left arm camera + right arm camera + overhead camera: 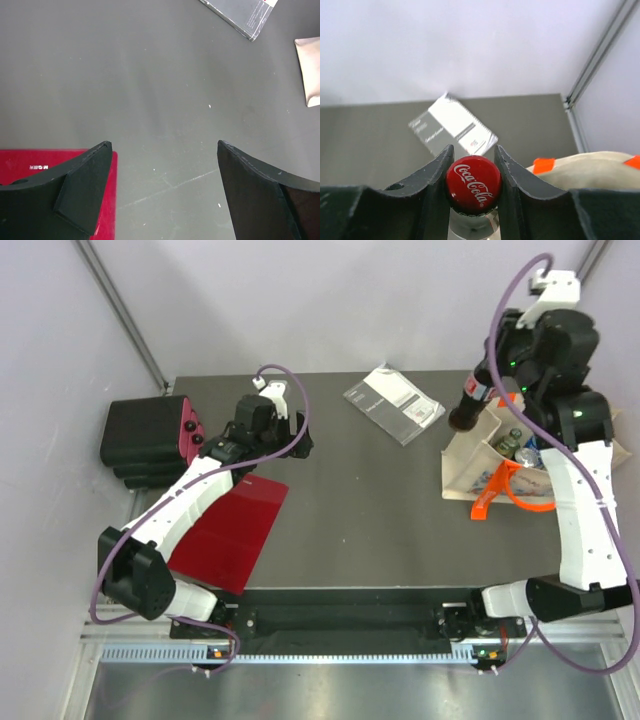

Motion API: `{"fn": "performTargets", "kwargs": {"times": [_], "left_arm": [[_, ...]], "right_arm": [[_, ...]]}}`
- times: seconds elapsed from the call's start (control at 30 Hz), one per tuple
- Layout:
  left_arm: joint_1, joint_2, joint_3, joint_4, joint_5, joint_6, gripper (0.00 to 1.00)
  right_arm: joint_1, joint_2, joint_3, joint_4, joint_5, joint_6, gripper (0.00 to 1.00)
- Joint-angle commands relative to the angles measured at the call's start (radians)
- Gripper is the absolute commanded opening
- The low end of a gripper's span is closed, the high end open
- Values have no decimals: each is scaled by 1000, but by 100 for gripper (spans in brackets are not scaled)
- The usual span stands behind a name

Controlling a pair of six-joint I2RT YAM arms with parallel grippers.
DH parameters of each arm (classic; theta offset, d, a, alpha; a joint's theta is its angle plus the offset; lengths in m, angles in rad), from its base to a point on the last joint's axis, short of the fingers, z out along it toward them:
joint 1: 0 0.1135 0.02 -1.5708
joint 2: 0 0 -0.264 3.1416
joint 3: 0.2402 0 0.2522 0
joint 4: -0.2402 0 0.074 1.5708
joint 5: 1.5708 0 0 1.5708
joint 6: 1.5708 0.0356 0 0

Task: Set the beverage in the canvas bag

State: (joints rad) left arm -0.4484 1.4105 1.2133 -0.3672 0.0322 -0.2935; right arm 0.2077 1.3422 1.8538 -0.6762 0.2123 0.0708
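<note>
My right gripper (473,186) is shut on the neck of a Coca-Cola bottle with a red cap (473,184). In the top view it holds the dark bottle (472,398) in the air over the left rim of the beige canvas bag (472,465) with orange handles (502,496). The bag stands open at the right of the table with several items inside. Its rim and orange trim show in the right wrist view (590,170). My left gripper (162,150) is open and empty, hovering above the bare table left of centre (290,435).
A flat grey packet (393,403) lies at the table's back centre, also in the right wrist view (452,131). A red folder (235,530) lies under my left arm. A black case with a pink side (150,435) sits at the back left.
</note>
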Motion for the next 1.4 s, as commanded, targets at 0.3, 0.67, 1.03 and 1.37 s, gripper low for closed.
{"fn": "performTargets", "kwargs": {"times": [0.3,0.67,1.03,1.37], "left_arm": [[0,-30,-1,43,9,-1,90],[1,-18,2,44,28,-6,90],[-1,-7,2,44,41,-9,89],[-1,1,-1,44,29,-4,89]], "right_arm": [[-370,48,240,165,-93,35,0],[-445,14,168,216,152,-117,0],[-582,-14,-23,348,161,-140,0],[-699,-90,-338,564,4,-78,0]]}}
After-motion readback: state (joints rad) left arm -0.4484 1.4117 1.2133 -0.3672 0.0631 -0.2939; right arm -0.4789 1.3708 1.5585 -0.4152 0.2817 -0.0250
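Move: The right hand holds the cola bottle upright by its neck, base just off the bag's left rim. The canvas bag's mouth lies about 18 cm to the right, 2 cm back and some 22 cm below. In the bag, the glass bottle stands about 11 cm right, 2 cm back, the water bottle 18 cm right, 2 cm back, both some 34 cm down. The grey package lies about 20 cm ahead, 13 cm left, on the table. From the left hand the mouth is some 56 cm right, 2 cm back, 3 cm up. Swing the right gripper to the right about 28 cm, keeping its hold on the cola bottle's neck: lift some 5 cm first so the base passes over the bag's left rim, and turn the hand about 40 degrees clockwise on the way. Then, while still going right, lower it about 12 cm from that height to bring the base down into the bag's right part. ##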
